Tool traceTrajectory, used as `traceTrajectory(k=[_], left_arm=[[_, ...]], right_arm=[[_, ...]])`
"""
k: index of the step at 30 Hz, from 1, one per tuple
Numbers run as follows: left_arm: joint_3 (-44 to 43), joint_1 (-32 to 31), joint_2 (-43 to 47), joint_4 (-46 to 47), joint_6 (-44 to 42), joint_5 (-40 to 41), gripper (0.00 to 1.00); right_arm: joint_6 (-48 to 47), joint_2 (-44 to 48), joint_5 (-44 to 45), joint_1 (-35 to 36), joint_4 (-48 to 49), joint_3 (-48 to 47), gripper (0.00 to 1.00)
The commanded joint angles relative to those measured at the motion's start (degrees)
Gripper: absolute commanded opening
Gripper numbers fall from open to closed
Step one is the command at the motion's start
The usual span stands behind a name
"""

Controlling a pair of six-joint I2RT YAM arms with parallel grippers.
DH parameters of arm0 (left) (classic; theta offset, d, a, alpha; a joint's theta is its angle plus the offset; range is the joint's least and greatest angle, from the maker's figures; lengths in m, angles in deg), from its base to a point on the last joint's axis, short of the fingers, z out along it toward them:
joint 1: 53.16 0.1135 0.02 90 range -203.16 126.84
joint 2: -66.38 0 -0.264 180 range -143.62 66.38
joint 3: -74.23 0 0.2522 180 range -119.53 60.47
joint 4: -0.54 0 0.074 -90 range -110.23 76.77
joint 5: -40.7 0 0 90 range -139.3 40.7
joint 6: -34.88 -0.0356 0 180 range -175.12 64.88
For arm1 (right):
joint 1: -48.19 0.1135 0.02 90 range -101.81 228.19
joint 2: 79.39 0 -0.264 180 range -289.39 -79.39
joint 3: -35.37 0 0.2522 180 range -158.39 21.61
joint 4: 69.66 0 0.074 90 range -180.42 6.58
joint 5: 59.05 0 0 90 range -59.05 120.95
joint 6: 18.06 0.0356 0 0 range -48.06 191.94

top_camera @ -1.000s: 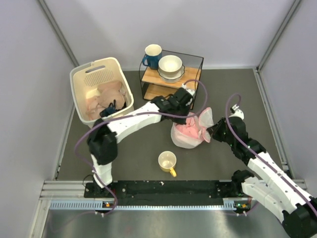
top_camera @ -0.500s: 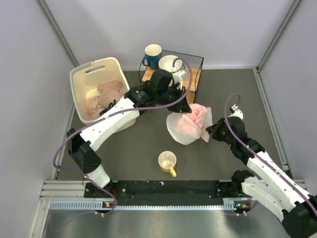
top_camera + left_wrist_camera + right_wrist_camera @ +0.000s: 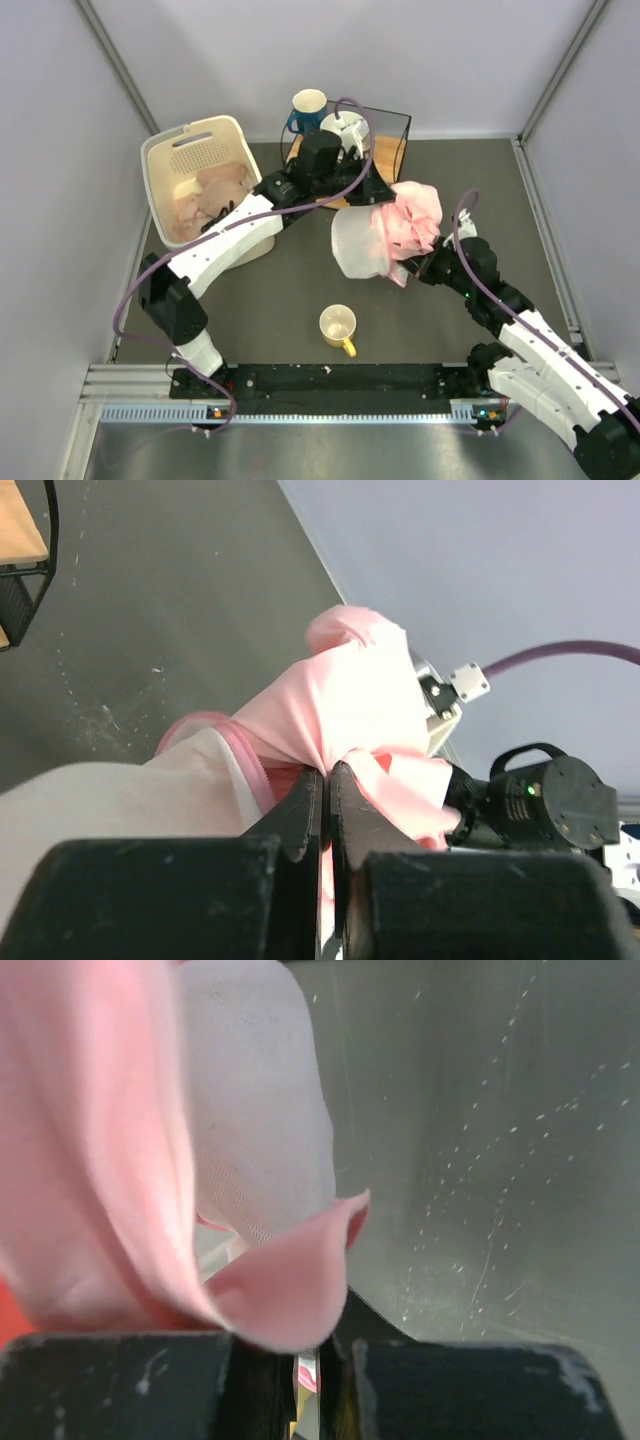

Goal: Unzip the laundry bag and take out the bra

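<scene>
The laundry bag [image 3: 358,245], white mesh with a pink zip rim [image 3: 246,763], hangs open in mid-table, held up off the grey floor. The bright pink bra [image 3: 412,216] bulges out of its mouth at the upper right. My left gripper [image 3: 386,201] reaches in from the back left and is shut on a bunched fold of the bra [image 3: 362,695]. My right gripper [image 3: 424,269] sits low at the bag's right side, shut on a thin pink-and-white strip of the bag's edge [image 3: 310,1372]. Mesh [image 3: 262,1110] and pink fabric [image 3: 90,1160] fill the left part of the right wrist view.
A yellow mug [image 3: 338,328] stands in front of the bag. A cream slotted basket [image 3: 168,165] with peach cloths is at the back left. A black wire shelf [image 3: 396,150] at the back holds a blue mug [image 3: 306,108] and a white bowl [image 3: 348,127].
My left arm has risen and swung back, drawing the bra up and to the right out of the bag. The bag has lifted and tipped with it. The right gripper kept its hold.
</scene>
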Motion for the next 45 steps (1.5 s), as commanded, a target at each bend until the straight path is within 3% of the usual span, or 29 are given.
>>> traceTrajectory(k=[1, 4, 9, 16, 27, 34, 37, 39, 40, 41, 43, 45], left_arm=[[-2.42, -0.35, -2.40, 6.95, 2.27, -0.66, 0.00], [-5.22, -0.17, -2.41, 5.19, 0.96, 0.13, 0.00], [-6.90, 1.85, 2.94, 3.09, -2.12, 1.80, 0.00], [-7.70, 8.09, 10.68, -3.41, -5.99, 4.78, 0.00], [-6.65, 29.34, 14.91, -16.16, -9.95, 15.60, 0.00], [2.30, 40.51, 14.29, -13.80, -7.58, 20.96, 0.00], [5.39, 42.01, 13.94, -13.53, -6.70, 28.06, 0.00], [6.19, 42.11, 14.03, -13.97, -6.26, 30.88, 0.12], [6.97, 42.11, 14.29, -14.15, -5.82, 31.67, 0.56], [7.33, 42.11, 14.47, -13.89, -5.82, 31.42, 0.76], [7.77, 42.02, 15.61, -13.36, -6.16, 29.41, 0.99], [7.60, 41.84, 17.19, -13.01, -6.69, 28.09, 0.99]], right_arm=[[-1.51, 1.51, -2.90, 2.52, 3.74, 1.02, 0.00], [-1.59, 2.93, 0.17, 2.52, 3.39, 1.73, 0.00], [-1.07, 2.93, 9.13, 2.17, -5.65, -0.29, 0.00], [-3.08, 2.93, 11.87, 1.65, -7.16, -2.13, 0.00], [-8.34, 2.31, 12.40, -3.80, -8.30, -7.49, 0.00], [-15.12, 2.40, 15.64, -6.97, -11.73, -15.84, 0.00], [-16.01, 3.02, 16.44, -8.37, -12.17, -17.07, 0.00], [-16.36, 2.93, 16.88, -9.43, -12.26, -17.43, 0.00], [-16.36, 2.75, 16.88, -9.86, -12.26, -17.87, 0.00], [-16.45, 2.40, 17.05, -10.22, -12.26, -18.22, 0.00], [-16.27, 0.74, 17.67, -11.80, -11.82, -19.53, 0.00], [-16.10, -1.02, 18.45, -13.55, -10.86, -20.68, 0.00]])
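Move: The pink bra is already pinched in the left fingers and bunched at the mouth of the mesh laundry bag; its destination, the white basket, lies about 40 cm to the left hand's left, 10 cm farther out and 22 cm lower. The two-tier shelf stands 17 cm ahead, 11 cm left and 23 cm below; the bag's mesh body is 5 cm left, 2 cm back, 15 cm below. From the right hand, the bra is about 5 cm ahead and 8 cm up. The pink bra is drawn clear of the laundry bag as the left arm, after a small dip, carries it nearly 40 cm left and 12 cm forward in an arch over to the basket, turning some 65 degrees counter-clockwise, sinking at the end and opening wide. The right hand keeps its pinch on the bag's edge and, after a brief give to the left, moves right about 10 cm and up 8 cm. ##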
